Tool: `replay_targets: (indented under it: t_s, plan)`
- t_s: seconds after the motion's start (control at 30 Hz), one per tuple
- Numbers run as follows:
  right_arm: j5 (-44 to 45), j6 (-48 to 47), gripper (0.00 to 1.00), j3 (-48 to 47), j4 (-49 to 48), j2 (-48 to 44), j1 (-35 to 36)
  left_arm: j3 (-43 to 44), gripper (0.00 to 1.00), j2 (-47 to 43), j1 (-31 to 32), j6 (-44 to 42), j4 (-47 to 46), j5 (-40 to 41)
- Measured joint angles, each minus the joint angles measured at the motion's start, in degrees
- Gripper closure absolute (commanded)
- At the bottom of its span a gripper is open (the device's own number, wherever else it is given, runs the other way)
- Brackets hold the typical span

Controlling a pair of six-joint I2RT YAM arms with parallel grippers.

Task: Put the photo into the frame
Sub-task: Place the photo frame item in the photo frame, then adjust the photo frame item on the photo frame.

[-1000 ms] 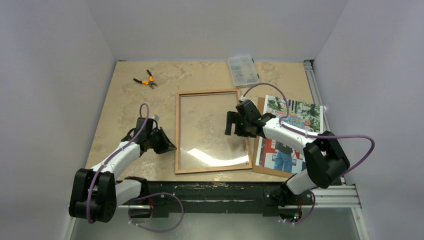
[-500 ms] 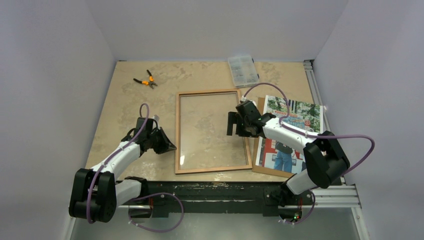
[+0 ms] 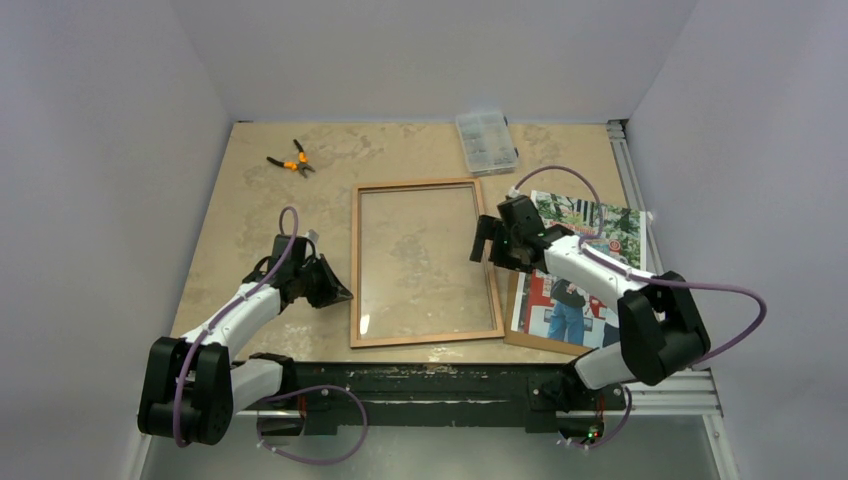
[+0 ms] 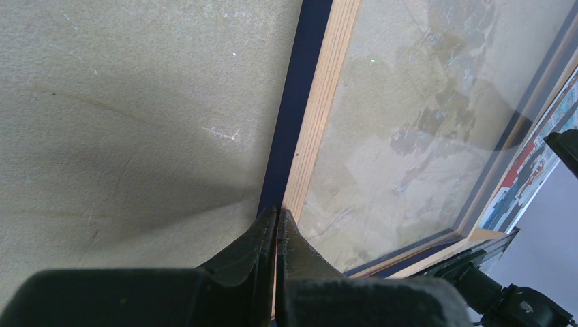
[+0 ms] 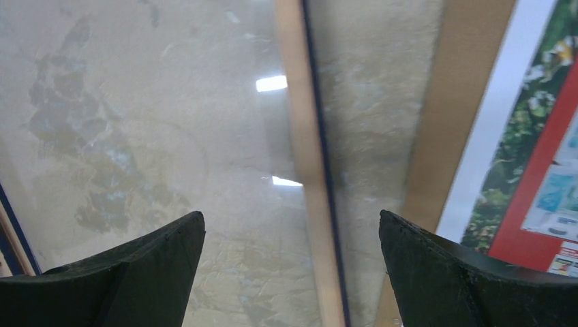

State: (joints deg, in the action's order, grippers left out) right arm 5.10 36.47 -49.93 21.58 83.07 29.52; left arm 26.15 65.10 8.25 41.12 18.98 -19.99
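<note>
The frame lies flat mid-table with its wood-brown face up, and the tabletop shows through its clear pane. The photo lies face up to the frame's right, on a brown board. My left gripper is shut on nothing, its tips against the frame's left rail. My right gripper hangs open above the frame's right rail. Its fingers straddle that rail, touching nothing. The board and the photo lie just past its right finger.
Orange-handled pliers lie at the back left. A clear plastic organiser box sits behind the frame. A metal rail runs along the table's right edge, close to the photo. Walls close in on three sides.
My right gripper has moved right, from over the frame's pane to above its right rail, and opened slightly wider. The left arm and the frame have not moved.
</note>
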Motion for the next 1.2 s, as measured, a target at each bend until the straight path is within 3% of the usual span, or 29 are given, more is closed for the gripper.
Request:
replay_targets:
  t_s: [0.13, 0.27, 0.5, 0.83, 1.2]
  plan:
    - [-3.96, -0.07, 0.15, 2.71, -1.20, -0.70, -6.78, 0.00, 0.99, 0.00, 0.00, 0.00, 0.00, 0.00]
    - [-7.72, -1.01, 0.40, 3.56, -1.70, -0.50, -10.45, 0.00, 0.99, 0.00, 0.00, -0.02, 0.00, 0.00]
    - [-14.27, -2.71, 0.73, 3.87, -4.59, 2.05, -13.07, 0.00, 0.99, 0.04, 0.00, -0.02, 0.00, 0.00]
    - [-17.97, -3.78, 0.75, 3.98, -5.99, 5.20, -13.35, 0.00, 1.00, 0.04, 0.00, -0.02, 0.00, -0.02]
    - [-18.75, -4.59, 0.72, 4.26, -7.52, 5.57, -13.55, 0.00, 1.00, 0.04, 0.00, -0.02, -0.02, -0.02]
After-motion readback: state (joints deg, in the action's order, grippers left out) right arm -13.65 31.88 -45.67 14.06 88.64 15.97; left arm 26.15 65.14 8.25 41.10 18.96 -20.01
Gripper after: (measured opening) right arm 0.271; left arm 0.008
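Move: The frame's right rail runs under my open right hand, its nearest stretch about 3 cm to the right, 1 cm ahead and 4 cm below. The middle of the clear pane inside the frame is some 13 cm to that hand's left and 1 cm ahead; the photo lies level with the hand, about 22 cm to its right. From my left hand, that stretch of the right rail is roughly 32 cm to the right and 9 cm ahead. I sweep my wide-open right hand quickly about 4 cm to the right, then sink over the right rail, ending some 3 cm lower and drifting back left by about 1 cm. On the way down the fingers close to roughly a quarter open and pinch the rail from both sides, the wrist rolling about 10 degrees with its left side up. My left hand stays put, shut fingertips still resting against the left rail. ##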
